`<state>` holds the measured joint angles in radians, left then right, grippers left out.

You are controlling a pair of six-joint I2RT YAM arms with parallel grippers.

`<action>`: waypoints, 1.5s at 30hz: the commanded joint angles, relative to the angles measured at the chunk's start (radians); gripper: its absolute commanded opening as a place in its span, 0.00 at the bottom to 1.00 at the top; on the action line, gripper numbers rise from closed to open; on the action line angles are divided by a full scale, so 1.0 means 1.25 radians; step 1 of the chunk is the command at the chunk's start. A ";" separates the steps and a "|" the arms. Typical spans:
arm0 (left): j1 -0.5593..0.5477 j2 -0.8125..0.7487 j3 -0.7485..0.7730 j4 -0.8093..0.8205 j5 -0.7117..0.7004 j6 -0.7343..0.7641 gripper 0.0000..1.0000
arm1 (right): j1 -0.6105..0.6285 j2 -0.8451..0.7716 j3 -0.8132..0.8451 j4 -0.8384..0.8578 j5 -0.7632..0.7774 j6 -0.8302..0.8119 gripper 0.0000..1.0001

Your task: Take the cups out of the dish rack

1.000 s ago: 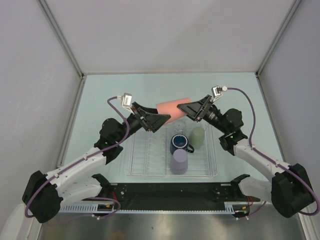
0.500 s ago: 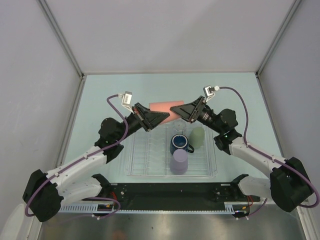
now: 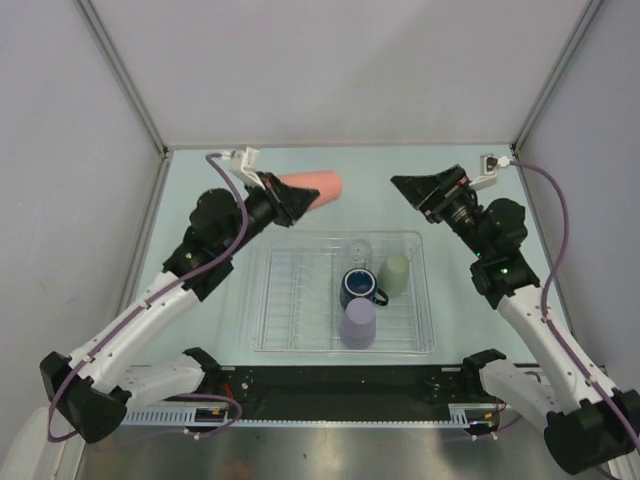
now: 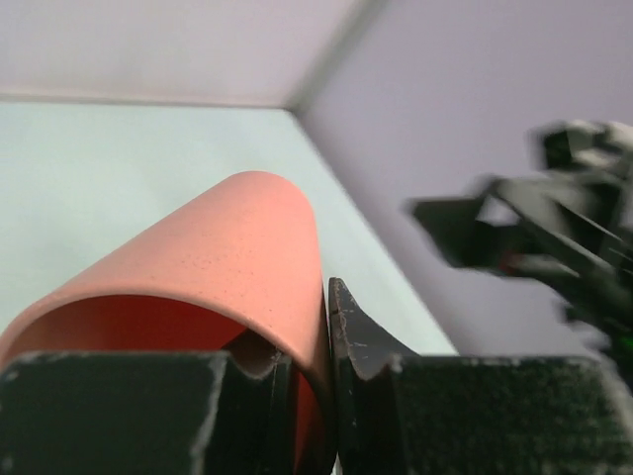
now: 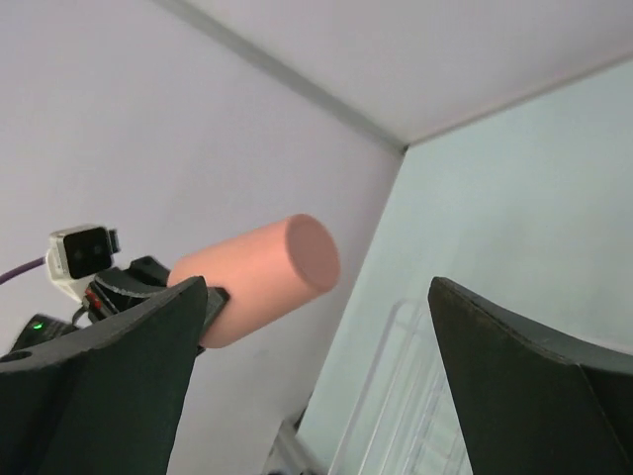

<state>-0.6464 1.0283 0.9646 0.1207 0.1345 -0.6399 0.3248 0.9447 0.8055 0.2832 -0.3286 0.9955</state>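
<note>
A salmon-pink cup (image 3: pixel 315 186) hangs on its side above the table behind the dish rack (image 3: pixel 290 300). My left gripper (image 3: pixel 285 196) is shut on its rim, one finger (image 4: pixel 364 341) outside the wall and one inside the cup (image 4: pixel 218 247). My right gripper (image 3: pixel 410 194) is open and empty, to the right of the cup; its fingers (image 5: pixel 119 366) frame the cup (image 5: pixel 262 269) from a distance. In the rack stand a dark blue mug (image 3: pixel 357 288), a lavender cup (image 3: pixel 358 323), a pale green cup (image 3: pixel 395 272) and a small clear cup (image 3: pixel 360 248).
The rack's left half holds only bare ribs. Grey walls close in the pale green table (image 3: pixel 200 200) on three sides. A corner of the rack (image 5: pixel 406 396) shows below my right fingers. The right arm (image 4: pixel 534 223) appears blurred in the left wrist view.
My right gripper has let go of the salmon cup, opened and drawn back to the right. My left gripper closed on the rim and carried the cup back and to the left.
</note>
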 commanded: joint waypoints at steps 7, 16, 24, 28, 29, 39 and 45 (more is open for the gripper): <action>0.164 0.318 0.528 -0.727 -0.439 0.203 0.00 | 0.009 -0.026 0.183 -0.453 0.262 -0.200 1.00; 0.272 0.603 0.718 -0.888 -0.405 0.221 0.00 | 0.033 0.011 0.204 -0.560 0.359 -0.247 1.00; 0.295 0.754 0.757 -0.934 -0.351 0.228 0.01 | 0.037 0.026 0.199 -0.578 0.368 -0.263 1.00; 0.302 0.805 0.776 -0.934 -0.333 0.235 0.00 | 0.037 0.028 0.188 -0.579 0.359 -0.264 1.00; 0.310 0.822 0.778 -0.932 -0.315 0.233 0.00 | 0.036 0.028 0.186 -0.578 0.355 -0.263 1.00; 0.327 0.848 0.713 -0.885 -0.287 0.227 0.00 | 0.038 0.041 0.168 -0.571 0.340 -0.263 1.00; 0.335 0.852 0.652 -0.844 -0.266 0.222 0.00 | 0.038 0.044 0.157 -0.568 0.330 -0.261 1.00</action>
<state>-0.2367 2.0918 1.8191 -0.9813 -0.2268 -0.3653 0.3676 0.9985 1.0100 -0.4427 0.0929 0.6792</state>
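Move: The left gripper already holds the pink cup sideways by its rim; its goal, the bare table just outside the rack's far left corner, lies about 17 cm ahead, 22 cm left and 34 cm below. That corner is 7 cm to the right of the spot; the clear glass is 9 cm ahead and 10 cm right of the left hand, the blue mug 2 cm back, 10 cm right. From the empty right gripper, the spot is 14 cm ahead, 39 cm left; the green cup is almost straight below. Swing the left gripper forward and left past the rack's far left corner, roughly 17 cm out and 19 cm across, then sink it about 27 cm while tipping the fingers from level to steeply down; keep the pink cup pinched by its rim. Draw the open right gripper some 7 cm right, up a little and then down, rolling it to look down on the rack. ##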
